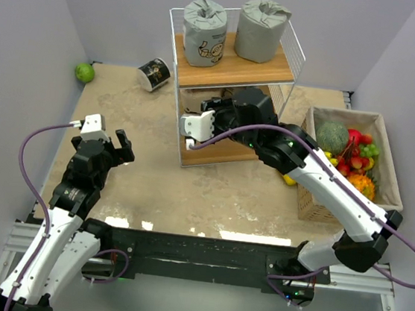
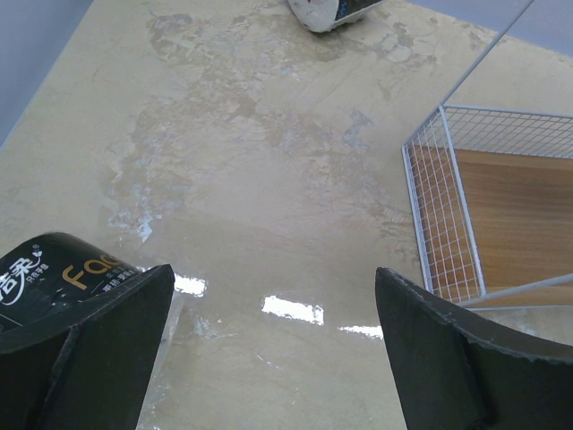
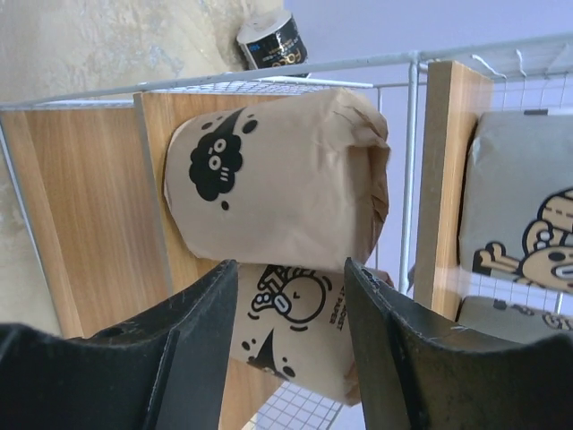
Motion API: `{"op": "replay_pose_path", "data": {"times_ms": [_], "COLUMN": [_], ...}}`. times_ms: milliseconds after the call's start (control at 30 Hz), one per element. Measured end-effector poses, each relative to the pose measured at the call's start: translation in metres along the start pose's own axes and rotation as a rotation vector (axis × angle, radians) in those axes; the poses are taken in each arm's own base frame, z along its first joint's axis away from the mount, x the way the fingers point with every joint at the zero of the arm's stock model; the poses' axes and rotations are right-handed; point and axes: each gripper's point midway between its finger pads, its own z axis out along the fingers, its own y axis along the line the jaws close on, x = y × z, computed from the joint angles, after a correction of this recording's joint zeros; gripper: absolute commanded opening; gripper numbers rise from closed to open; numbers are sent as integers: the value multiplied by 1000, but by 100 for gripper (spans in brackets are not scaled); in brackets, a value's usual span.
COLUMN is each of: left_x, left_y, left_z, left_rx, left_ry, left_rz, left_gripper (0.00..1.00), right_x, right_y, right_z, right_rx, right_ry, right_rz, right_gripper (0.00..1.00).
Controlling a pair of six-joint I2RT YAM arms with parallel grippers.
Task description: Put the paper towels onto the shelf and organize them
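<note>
The shelf [image 1: 232,72] stands at the back of the table, with two grey paper towels [image 1: 204,33] [image 1: 262,30] on its top board. My right arm reaches into the middle tier. There the right gripper [image 3: 291,269] stands open, its fingers in front of a beige printed roll [image 3: 313,313]. A second beige roll [image 3: 277,175] lies just beyond it. One black roll [image 1: 154,74] lies on the table left of the shelf. Another black roll [image 2: 54,273] is partly hidden behind my left finger. The left gripper [image 2: 273,273] is wide open over bare table.
A green round fruit [image 1: 85,72] sits at the far left corner. A woven basket [image 1: 389,163] of fruit and vegetables stands right of the shelf, under my right forearm. The shelf's wire corner [image 2: 421,179] is to the right of my left gripper.
</note>
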Motion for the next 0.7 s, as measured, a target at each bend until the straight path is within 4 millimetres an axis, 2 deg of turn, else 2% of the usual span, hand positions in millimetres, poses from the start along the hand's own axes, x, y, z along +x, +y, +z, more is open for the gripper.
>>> {"op": "replay_pose_path", "data": {"times_ms": [167,233,300,433,567,700], "left_x": [0,0,0,0,1,1], "left_y": [0,0,0,0,0,0], "left_z": [0,0,0,0,1,1], "left_rx": [0,0,0,0,-1,-3], "left_ry": [0,1,1,1,3,7], "left_rz": [0,0,0,0,1,3], "left_gripper": [100,99,100,99,99,100], "right_x": [2,2,3,4,4,0], "right_y": [6,9,14,32,44,40], "right_z": [-11,-12,-10,4,21,35], "right_rx": [23,32,32,18,18,58], "right_ry": [-15,-25,-34,-54,-69,-90], "right_rz": [38,60,78,113,139,157], "right_gripper": [47,39,35,25,24,24]}}
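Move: On the middle shelf, the left brown roll of paper towels stands about 6 cm ahead of the right hand, 6 cm to its left and 4 cm lower. The right brown roll is roughly 8 cm ahead and 5 cm to the hand's right, at the same height. A grey roll on the top shelf sits some 8 cm ahead, 5 cm left and 13 cm above. From the left hand, the left brown roll lies about 11 cm ahead, 25 cm right and 13 cm up. The right hand sinks about 5 cm, easing left towards the left brown roll as its empty fingers partly close. ##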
